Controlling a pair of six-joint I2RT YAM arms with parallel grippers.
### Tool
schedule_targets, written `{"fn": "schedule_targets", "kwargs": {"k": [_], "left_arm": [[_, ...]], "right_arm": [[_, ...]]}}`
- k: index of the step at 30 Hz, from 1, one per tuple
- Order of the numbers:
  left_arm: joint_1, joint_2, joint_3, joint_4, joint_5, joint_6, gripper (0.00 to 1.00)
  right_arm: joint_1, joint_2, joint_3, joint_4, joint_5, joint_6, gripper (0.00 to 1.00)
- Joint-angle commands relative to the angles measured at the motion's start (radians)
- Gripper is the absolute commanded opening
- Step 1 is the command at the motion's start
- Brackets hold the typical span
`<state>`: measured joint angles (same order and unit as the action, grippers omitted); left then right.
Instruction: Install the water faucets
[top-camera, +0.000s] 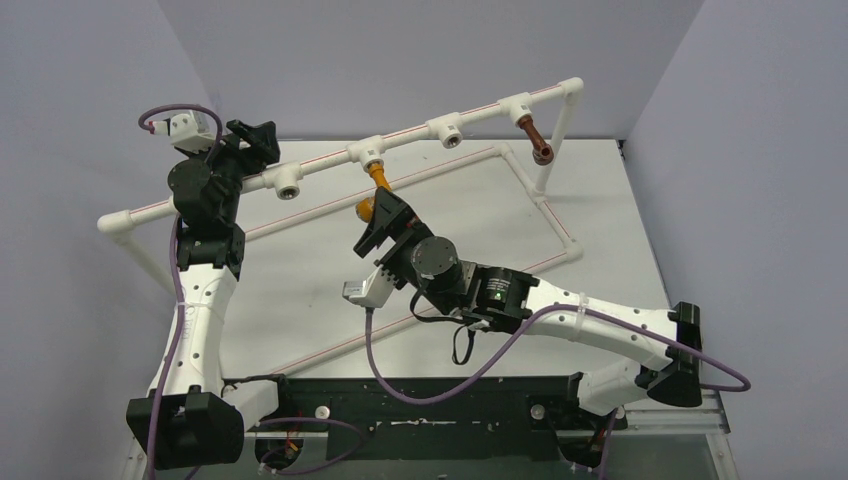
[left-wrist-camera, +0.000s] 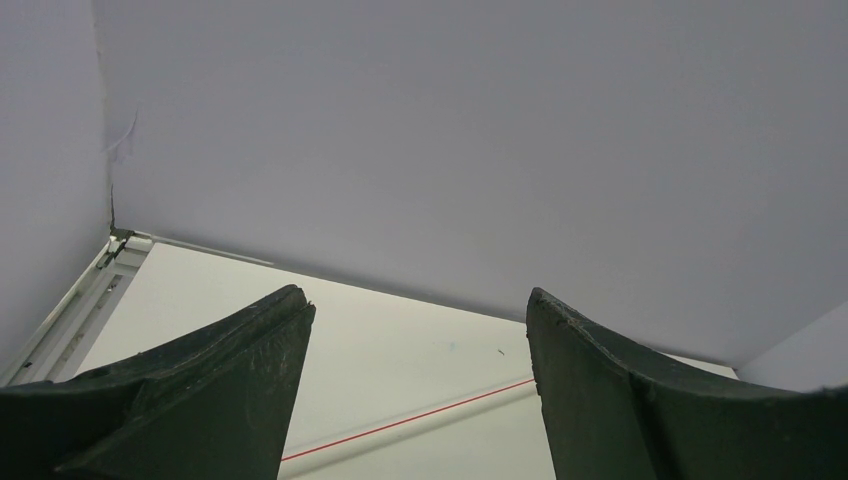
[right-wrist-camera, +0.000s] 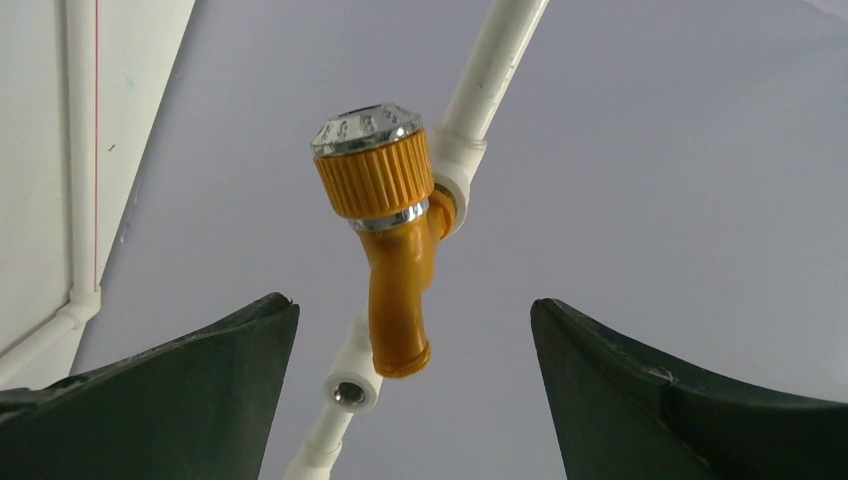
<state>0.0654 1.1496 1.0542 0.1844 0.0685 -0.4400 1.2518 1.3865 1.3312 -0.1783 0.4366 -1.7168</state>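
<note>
The orange-yellow water faucet (top-camera: 376, 184) hangs from a white tee (top-camera: 372, 155) on the upper pipe, its silver-capped knob toward me. In the right wrist view this faucet (right-wrist-camera: 398, 255) sits just beyond and between my fingertips, untouched. My right gripper (top-camera: 384, 216) (right-wrist-camera: 415, 310) is open and empty right below it. The dark reddish-brown faucet (top-camera: 534, 138) hangs from a tee near the pipe's right end. My left gripper (top-camera: 258, 138) (left-wrist-camera: 420, 300) is open and empty, up by the pipe's left part, with only table and a red-lined pipe (left-wrist-camera: 400, 428) ahead of it.
The white pipe frame (top-camera: 545, 215) stands on the table with a raised upper rail. Two tee sockets (top-camera: 288, 186) (top-camera: 447, 133) on the rail are empty; one empty socket (right-wrist-camera: 350, 392) shows behind the orange faucet. Grey walls close in on three sides.
</note>
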Motion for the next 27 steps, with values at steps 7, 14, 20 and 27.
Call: {"fn": "schedule_targets", "kwargs": {"k": [7,14,20,27], "left_arm": [[-0.008,0.116,-0.130,-0.441,0.050,0.014,0.76],[-0.008,0.113,-0.130,-0.440,0.052,0.012,0.76],[-0.008,0.111,-0.129,-0.440,0.054,0.012,0.76],[-0.006,0.111,-0.130,-0.440,0.056,0.012,0.76]], "right_arm": [[-0.031,0.082,-0.021,0.256,0.073,-0.123,0.88],[-0.057,0.133,-0.021,0.312,0.102,-0.091,0.74],[-0.063,0.150,-0.030,0.349,0.097,-0.020,0.52],[-0.038,0.156,-0.064,0.487,0.107,0.154,0.00]]}}
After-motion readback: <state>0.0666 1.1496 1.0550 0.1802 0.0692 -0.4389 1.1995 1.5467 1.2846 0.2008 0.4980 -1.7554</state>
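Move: The orange faucet already hangs in its tee; its body is about 5 cm ahead of the open right gripper, 2 cm to its left and roughly level, the knob turned leftward. The faucet's tee sits some 12 cm ahead, 3 cm left and 3 cm above; the empty tee next along the pipe is about 17 cm ahead and 11 cm right, at the tee's height. From the left gripper, the faucet is some 12 cm back and 20 cm right, about level. Bring the open right gripper forward about 4.5 cm and left about half as far, dipping slightly before coming back up, so one finger passes either side of the faucet body just below the knob. Ease the wrist a few degrees clockwise on the way, then close the fingers from nearly wide open until they pinch the body, beginning a slight roll as they shut. ##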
